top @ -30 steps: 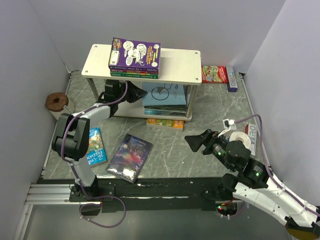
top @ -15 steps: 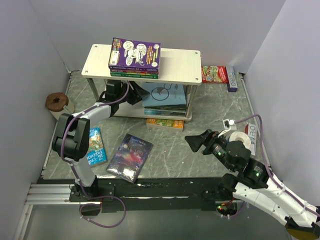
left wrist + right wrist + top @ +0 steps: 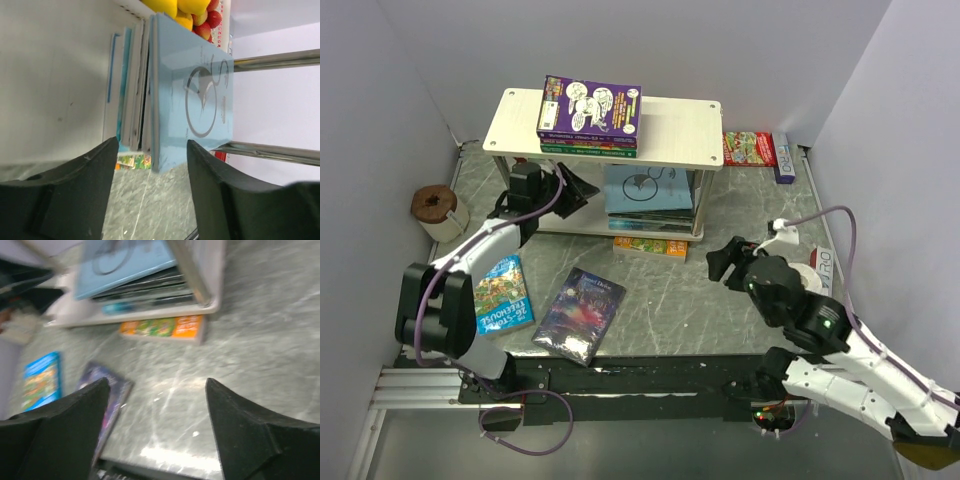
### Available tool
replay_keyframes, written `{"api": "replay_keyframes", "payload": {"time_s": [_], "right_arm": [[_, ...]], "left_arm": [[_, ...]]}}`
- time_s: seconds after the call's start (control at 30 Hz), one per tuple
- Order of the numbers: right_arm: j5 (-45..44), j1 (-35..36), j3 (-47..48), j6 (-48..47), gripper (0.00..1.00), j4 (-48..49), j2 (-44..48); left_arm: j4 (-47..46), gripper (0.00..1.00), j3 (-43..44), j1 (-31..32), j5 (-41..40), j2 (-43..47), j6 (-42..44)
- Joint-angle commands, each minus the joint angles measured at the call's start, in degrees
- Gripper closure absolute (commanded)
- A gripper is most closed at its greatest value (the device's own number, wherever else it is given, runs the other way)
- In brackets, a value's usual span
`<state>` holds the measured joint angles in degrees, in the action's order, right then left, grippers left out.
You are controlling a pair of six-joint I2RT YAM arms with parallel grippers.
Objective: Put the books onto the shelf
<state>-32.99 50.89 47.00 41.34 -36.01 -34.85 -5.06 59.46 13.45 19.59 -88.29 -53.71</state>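
The shelf (image 3: 675,132) stands at the back. On its top board lies a small stack with a purple book (image 3: 590,108) uppermost. Its lower board holds another stack topped by a light blue book (image 3: 650,190) (image 3: 195,85). My left gripper (image 3: 578,190) (image 3: 152,145) is open and empty just left of that stack, not touching it. Three more books lie on the table: an orange-green one (image 3: 650,246) (image 3: 162,327) by the shelf's front, a dark starry one (image 3: 580,313) (image 3: 117,390) and a blue colourful one (image 3: 500,295) (image 3: 42,377). My right gripper (image 3: 725,262) (image 3: 156,385) hovers open and empty.
A brown roll (image 3: 433,205) sits by the left wall. A red flat box (image 3: 748,148) lies behind the shelf at the right. A white tape roll (image 3: 807,272) shows partly behind my right arm. Walls close in on the left, back and right.
My left gripper opened and drew back leftward from the lower-tier stack, leaving the light blue book there. My right arm swung toward the shelf and slightly to the right, its jaws narrowing slightly.
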Motion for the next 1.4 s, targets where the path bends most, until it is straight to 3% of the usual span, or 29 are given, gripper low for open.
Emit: {"api": "replay_keyframes", "payload": {"time_s": [0.0,0.03,0.07,0.17,0.27,0.43,0.47,0.6,0.9,1.07,1.27,1.37], "right_arm": [[-7.9,-2.5,2.1,-1.3,0.35,-0.2,-6.0],[-7.7,-4.6,2.2,-1.0,0.43,0.4,-7.0],[-7.2,-5.8,2.4,-0.5,0.59,1.4,-8.4],[-4.4,-11.2,1.3,1.2,0.84,5.2,-9.3],[1.0,-18.6,0.3,2.9,0.93,10.2,-9.5],[13.5,-29.3,1.1,3.4,1.00,18.8,-14.6],[20.6,-32.8,2.1,3.9,1.00,19.8,-16.2],[28.7,-36.8,4.3,4.7,1.00,24.0,-23.1],[29.7,-38.6,5.7,6.9,1.00,30.6,-31.5],[31.5,-41.4,3.2,8.9,1.00,34.4,-32.4],[38.4,-46.1,0.2,14.0,1.00,41.0,-34.9],[40.3,-46.8,-0.4,14.8,1.00,44.4,-36.2]], "left_arm": [[-4.1,0.40,-1.4,0.7,-6.1,7.7,1.7],[-3.3,0.43,-1.5,1.3,-7.1,8.3,2.2],[-2.4,0.47,-1.5,1.6,-9.2,8.4,2.4],[-0.4,0.55,-1.5,2.5,-13.3,8.2,1.8],[1.4,0.61,-1.3,2.7,-17.1,7.9,-0.1],[-0.8,0.64,-0.9,2.7,-19.2,5.8,-2.5],[-1.5,0.66,-0.7,2.7,-19.0,5.2,-3.1],[-5.6,0.74,0.1,2.7,-18.6,2.2,-6.5],[-15.1,0.79,0.6,4.6,-22.4,-2.8,-6.3],[-31.9,0.77,-6.8,5.4,-24.7,-2.8,-5.2],[-54.2,0.80,-16.5,5.5,-25.2,-6.4,-10.3],[-59.9,0.82,-17.9,6.0,-24.6,-8.6,-11.9]]}}
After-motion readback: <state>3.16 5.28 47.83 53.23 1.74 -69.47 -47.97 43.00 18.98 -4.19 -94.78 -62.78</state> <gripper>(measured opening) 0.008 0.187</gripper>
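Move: The blue book on top of the lower-shelf stack lies about 13 cm to the left hand's right, some 3 cm farther out and 4 cm lower. The upper book stack is roughly 8 cm ahead of the left hand, straight in line and 14 cm above. From the right hand the blue book is about 22 cm ahead, 15 cm left and 8 cm lower; the shelf's right front post stands some 17 cm ahead, 3 cm left and 3 cm lower. Forward by about 19 cm, drifting some 5 cm right with a dip on the way, the right hand swings up to the outer side of the shelf post and the book stack, shutting its empty fingers and rolling its left side up. The left hand backs off slightly, shifts left and sinks a little, then goes forward about 5 cm beside the stack, turning 20 degrees counter-clockwise, tipping up late and nearly closing its fingers. ##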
